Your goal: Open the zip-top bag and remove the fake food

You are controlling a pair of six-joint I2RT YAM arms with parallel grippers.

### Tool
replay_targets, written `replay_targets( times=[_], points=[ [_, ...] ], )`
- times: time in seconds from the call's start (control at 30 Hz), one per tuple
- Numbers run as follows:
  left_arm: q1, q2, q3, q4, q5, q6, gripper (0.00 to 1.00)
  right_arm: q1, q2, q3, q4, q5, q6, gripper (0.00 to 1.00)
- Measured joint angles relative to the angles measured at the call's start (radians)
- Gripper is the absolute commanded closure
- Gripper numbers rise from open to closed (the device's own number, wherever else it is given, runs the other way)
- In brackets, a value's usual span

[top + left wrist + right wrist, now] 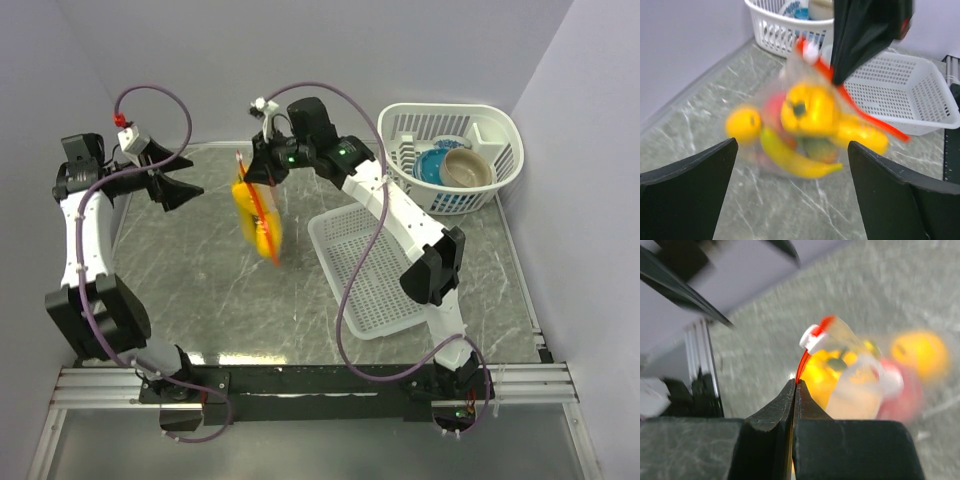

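Note:
The zip-top bag (258,215) hangs in the air over the table's middle, clear plastic with a red zip strip (802,362) and a white slider (812,337). My right gripper (796,382) is shut on that strip at the bag's top edge (262,170). Inside the bag lies the fake food: a yellow pepper (807,110), an orange (742,124), a banana (790,157) and a red piece (900,395). My left gripper (185,185) stands open to the left of the bag and apart from it, with nothing between its fingers (700,175).
A white rectangular mesh tray (370,270) lies on the marble table to the right of the bag. Behind it, a white round basket (505,130) holds a blue bowl (432,165) and a tan bowl (470,168). Walls close off the left, back and right.

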Motion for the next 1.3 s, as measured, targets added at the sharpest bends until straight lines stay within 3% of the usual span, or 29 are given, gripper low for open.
replay_targets(
  times=[0.07, 0.17, 0.33, 0.5, 0.63, 0.7, 0.8, 1.03, 1.17, 1.3],
  points=[
    [0.000, -0.053, -0.042, 0.154, 0.008, -0.123, 0.01, 0.001, 0.005, -0.008, -0.078, 0.006, -0.050, 1.00],
    [0.008, -0.055, -0.050, 0.252, 0.016, -0.208, 0.01, 0.019, 0.008, -0.011, -0.169, 0.052, -0.121, 1.00],
    [0.045, 0.003, -0.074, 0.226, 0.016, -0.194, 0.01, 0.092, -0.030, -0.118, -0.218, 0.162, -0.295, 1.00],
    [0.051, -0.029, -0.293, 0.316, 0.008, -0.242, 0.01, 0.160, -0.068, -0.230, -0.250, 0.215, -0.432, 1.00],
    [0.012, -0.094, -0.370, 0.295, 0.006, -0.181, 0.01, 0.159, -0.098, -0.250, -0.259, 0.240, -0.500, 1.00],
    [-0.021, -0.134, -0.378, 0.278, 0.008, -0.110, 0.01, 0.150, -0.113, -0.250, -0.259, 0.246, -0.520, 1.00],
    [-0.069, -0.171, -0.375, 0.187, 0.010, 0.111, 0.01, 0.142, -0.133, -0.249, -0.262, 0.248, -0.542, 1.00],
    [-0.162, -0.068, -0.261, -0.303, 0.006, 0.891, 0.01, 0.136, -0.141, -0.213, -0.309, 0.228, -0.560, 1.00],
    [-0.169, 0.008, -0.159, -0.435, 0.005, 1.098, 0.01, 0.135, -0.160, -0.213, -0.320, 0.203, -0.567, 1.00],
    [-0.180, 0.008, -0.091, -0.498, 0.003, 1.152, 0.01, 0.136, -0.192, -0.213, -0.326, 0.166, -0.576, 1.00]
  ],
)
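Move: Level with the open left hand and about 15 cm to its right, the right fingers hold the bag's red zip edge; the white slider, for which the left hand heads, is some 11 cm right and 5 cm farther out, slightly higher. The hanging bag's middle is roughly 15 cm right of the left hand and 8 cm lower. From the right hand, the slider lies about 4 cm left and 5 cm ahead, the white tray some 25 cm right, 12 cm back, well below. Keeping its pinch on the zip edge, the right hand dips about 11 cm while drawing back and tipping its fingertips down some 25 degrees, then comes up about 6 cm, still easing back and to the right. The left hand, fingers wide open, bobs, sinks, then goes some 8 cm right towards the slider, rolling about 30 degrees; it shows no clear contact. ##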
